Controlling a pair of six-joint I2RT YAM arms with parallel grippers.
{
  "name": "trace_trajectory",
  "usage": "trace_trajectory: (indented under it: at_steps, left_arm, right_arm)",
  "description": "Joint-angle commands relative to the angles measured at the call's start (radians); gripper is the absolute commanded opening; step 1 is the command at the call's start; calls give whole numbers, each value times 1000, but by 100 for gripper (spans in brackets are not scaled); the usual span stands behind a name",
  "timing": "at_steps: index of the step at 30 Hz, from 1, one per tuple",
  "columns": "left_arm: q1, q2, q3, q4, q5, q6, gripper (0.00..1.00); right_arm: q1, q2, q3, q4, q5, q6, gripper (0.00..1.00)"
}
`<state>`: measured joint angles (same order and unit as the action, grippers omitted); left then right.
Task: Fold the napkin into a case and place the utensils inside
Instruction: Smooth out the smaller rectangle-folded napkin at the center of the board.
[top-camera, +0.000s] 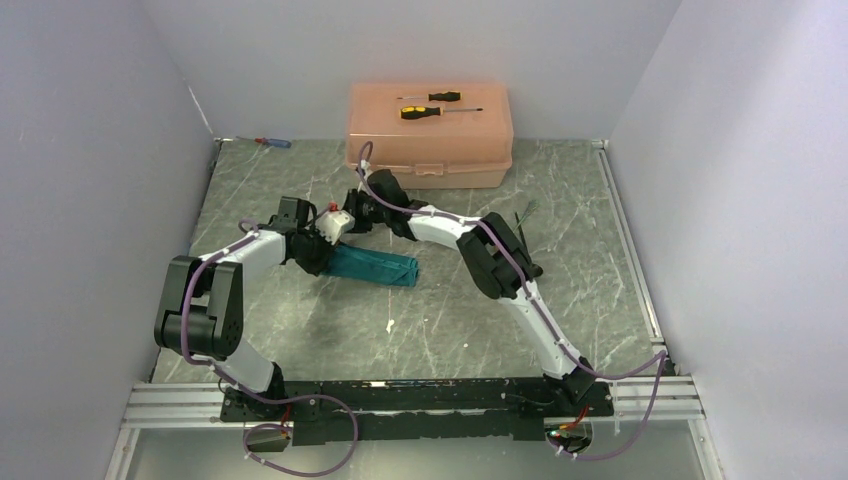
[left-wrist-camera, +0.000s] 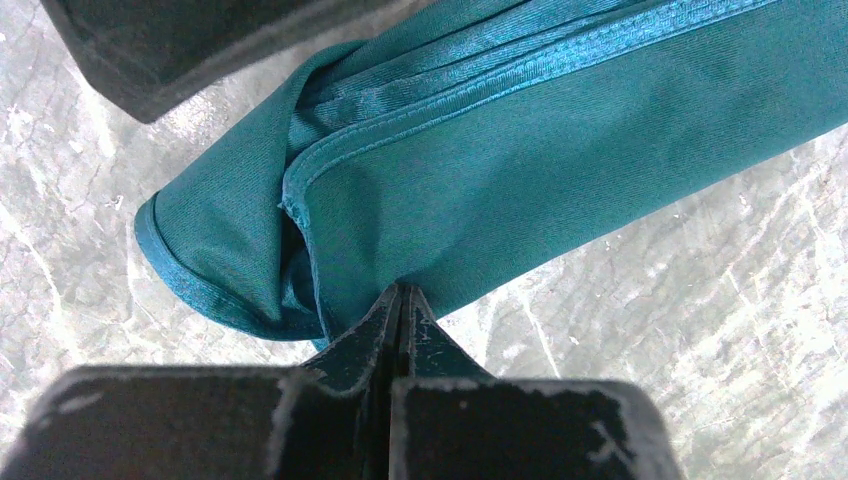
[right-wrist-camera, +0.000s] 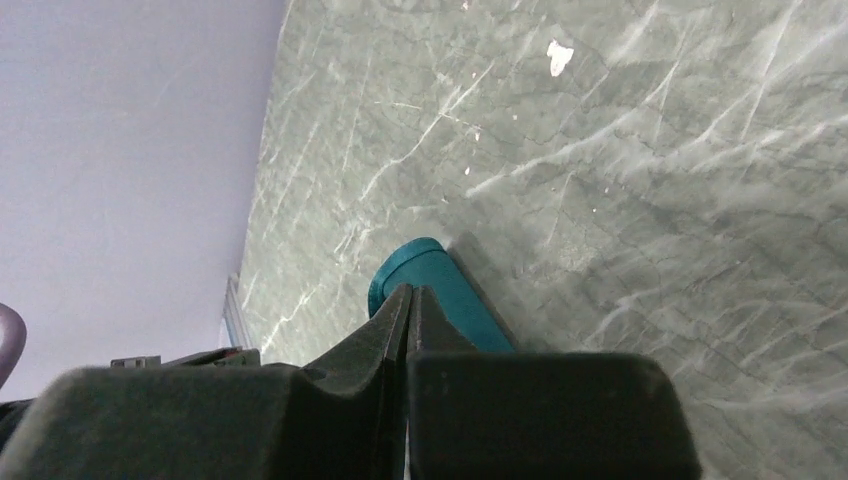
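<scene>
The teal napkin (top-camera: 378, 266) lies folded into a long narrow strip on the marble table, left of centre. My left gripper (top-camera: 322, 258) is at its left end. In the left wrist view its jaws (left-wrist-camera: 400, 292) are shut on the napkin's (left-wrist-camera: 560, 150) near edge, where the cloth puckers. My right gripper (top-camera: 352, 222) reaches over from behind; its jaws (right-wrist-camera: 411, 292) are shut with a teal fold of the napkin (right-wrist-camera: 425, 270) at the tips. One of its dark fingers (left-wrist-camera: 180, 50) shows above the cloth. Greenish fork tines (top-camera: 524, 211) peek out by the right arm's elbow; the black spoon shows there too.
A peach plastic box (top-camera: 430, 150) stands at the back with two yellow-and-black screwdrivers (top-camera: 432, 105) on its lid. A small red-and-blue screwdriver (top-camera: 272, 142) lies at the back left. A white scrap (top-camera: 391, 325) sits in front of the napkin. Walls close in on the left, right and back.
</scene>
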<state>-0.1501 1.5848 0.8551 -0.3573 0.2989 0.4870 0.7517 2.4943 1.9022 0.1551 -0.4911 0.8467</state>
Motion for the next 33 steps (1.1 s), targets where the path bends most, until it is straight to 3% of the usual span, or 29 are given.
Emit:
trace_trajectory:
  at_steps: [1,12,21,27,29,30,33]
  left_arm:
    - [-1,2,3,-16,9,-17,3]
    - [-1,21,4,20,-23,-36,3]
    - [1,35,33,7,-18,-71,3]
    - [38,-3,181,-201,119,-22,33]
    - [62,-25,224,-312,190,70,44]
    - [77,-37,238,-375,215,137,56]
    - [118,-78,248,-446,247,334,61]
  right_arm:
    - [19,11,8,34,12,63,3]
    - [58,14,-79,18,-10,64,2]
    - [67,-11,-176,22,78,36,1]
    - [67,0,-195,9,108,-10,1]
    - [67,8,-196,5,103,-19,1]
    - [68,12,-199,8,98,-22,1]
    - [64,27,-195,22,74,-16,1]
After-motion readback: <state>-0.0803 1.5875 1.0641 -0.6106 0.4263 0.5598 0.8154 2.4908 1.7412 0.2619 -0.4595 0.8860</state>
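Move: The right hand, shut, hovers just beyond the napkin's left part: the folded strip's middle is about 7 cm back towards the base, 3 cm to the right and 5 cm below. The toolbox's middle is roughly 22 cm ahead of this hand, 18 cm to its right and slightly higher. The left hand already has its shut tips on the strip near its left end, with the napkin's middle about 11 cm to its right and 1 cm farther out, practically level with the tips. The closed right fingers, still pointing left, sweep back and down together, about 4.5 cm each way, from beyond the napkin's far edge onto its left part, then stay there, touching the cloth with their tips. The left hand first keeps its shut tips on the near-left corner of the napkin, and only once the right has settled does it come free, rising some 5 cm with a slight drift forward while its fingers open to a little over half. ##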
